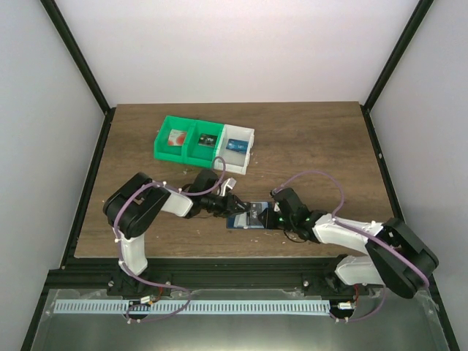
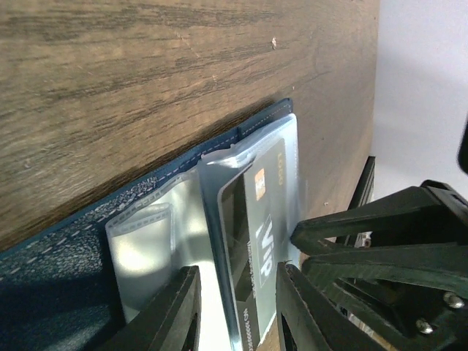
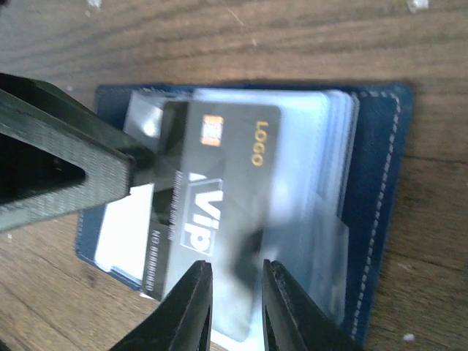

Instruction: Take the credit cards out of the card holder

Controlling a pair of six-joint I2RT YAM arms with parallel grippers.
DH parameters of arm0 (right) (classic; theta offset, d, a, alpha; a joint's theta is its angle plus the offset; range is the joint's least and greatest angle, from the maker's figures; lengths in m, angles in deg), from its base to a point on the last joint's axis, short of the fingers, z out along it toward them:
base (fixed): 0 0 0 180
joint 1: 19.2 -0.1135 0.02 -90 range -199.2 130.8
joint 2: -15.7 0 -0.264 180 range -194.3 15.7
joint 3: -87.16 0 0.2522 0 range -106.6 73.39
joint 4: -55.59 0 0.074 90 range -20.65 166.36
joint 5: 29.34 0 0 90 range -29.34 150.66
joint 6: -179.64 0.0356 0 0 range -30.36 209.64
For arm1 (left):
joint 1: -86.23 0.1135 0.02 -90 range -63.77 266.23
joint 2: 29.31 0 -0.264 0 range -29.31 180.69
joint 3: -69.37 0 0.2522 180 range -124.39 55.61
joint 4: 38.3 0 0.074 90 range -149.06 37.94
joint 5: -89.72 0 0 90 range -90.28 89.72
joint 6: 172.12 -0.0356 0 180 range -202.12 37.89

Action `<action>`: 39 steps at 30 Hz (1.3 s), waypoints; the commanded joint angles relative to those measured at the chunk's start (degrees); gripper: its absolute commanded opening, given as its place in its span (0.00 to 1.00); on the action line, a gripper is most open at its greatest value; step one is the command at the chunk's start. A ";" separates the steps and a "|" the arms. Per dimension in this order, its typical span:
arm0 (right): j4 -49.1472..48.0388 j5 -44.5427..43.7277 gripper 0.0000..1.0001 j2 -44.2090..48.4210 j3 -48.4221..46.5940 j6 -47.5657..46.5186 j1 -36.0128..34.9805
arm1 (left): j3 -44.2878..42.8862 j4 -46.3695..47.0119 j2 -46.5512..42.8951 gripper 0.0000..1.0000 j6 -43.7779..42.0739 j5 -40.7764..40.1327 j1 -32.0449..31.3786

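The dark navy card holder lies open on the table between both arms, its clear pocket sleeves facing up. A dark credit card marked "VIP" sits in the top sleeve. My left gripper is open, its jaws standing either side of that sleeve, with a bright gap beside the left one. One left finger touches the card's left part. My right gripper is narrowly open over the sleeve's near edge. Its fingertips meet the sleeve from the right.
Behind the holder stand two joined green bins and a white bin. A whitish card with a red spot, a dark card and a blue card lie in them. The table's near edge is close.
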 commanded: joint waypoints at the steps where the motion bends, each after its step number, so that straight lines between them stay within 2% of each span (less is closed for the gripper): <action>1: -2.05 0.02 0.21 -1.31 0.84 0.16 0.28 | -0.61 0.32 1.16 0.31 -0.99 -0.11 0.20; 10: -3.13 0.56 0.17 -3.14 1.75 0.31 0.30 | -0.80 4.01 2.57 0.28 1.55 2.39 0.24; 16: -3.22 0.57 0.18 -3.16 1.93 0.30 0.34 | -0.15 7.24 3.19 0.11 3.81 4.01 0.17; 23: -3.29 0.75 0.17 -3.41 1.94 0.25 0.37 | 0.41 7.62 2.90 0.00 4.33 4.27 0.26; 39: -3.20 0.79 0.17 -3.48 1.75 0.18 0.37 | 1.93 7.60 1.13 0.00 4.05 3.84 0.68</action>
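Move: The grey credit card in the card holder has its middle about 3 cm to the right of my left hand, some 1 cm back and 1 cm below. The open card holder is centred about 1 cm to this hand's right, 1 cm back and 2 cm below. The clear pockets beside the card lie some 7 cm to this hand's right, 1 cm back. From my right hand, the card's middle is about 2 cm ahead, 2 cm left and 2 cm below. My left fingers, already straddling the left edge of the grey card, shut on it from about a third open, while that hand edges less than 1 cm to the right, ending slightly higher and tilting only about 5 degrees. My right hand sinks some 1 cm onto the card holder beside the card's right side and then stays there, bracing the pockets. ##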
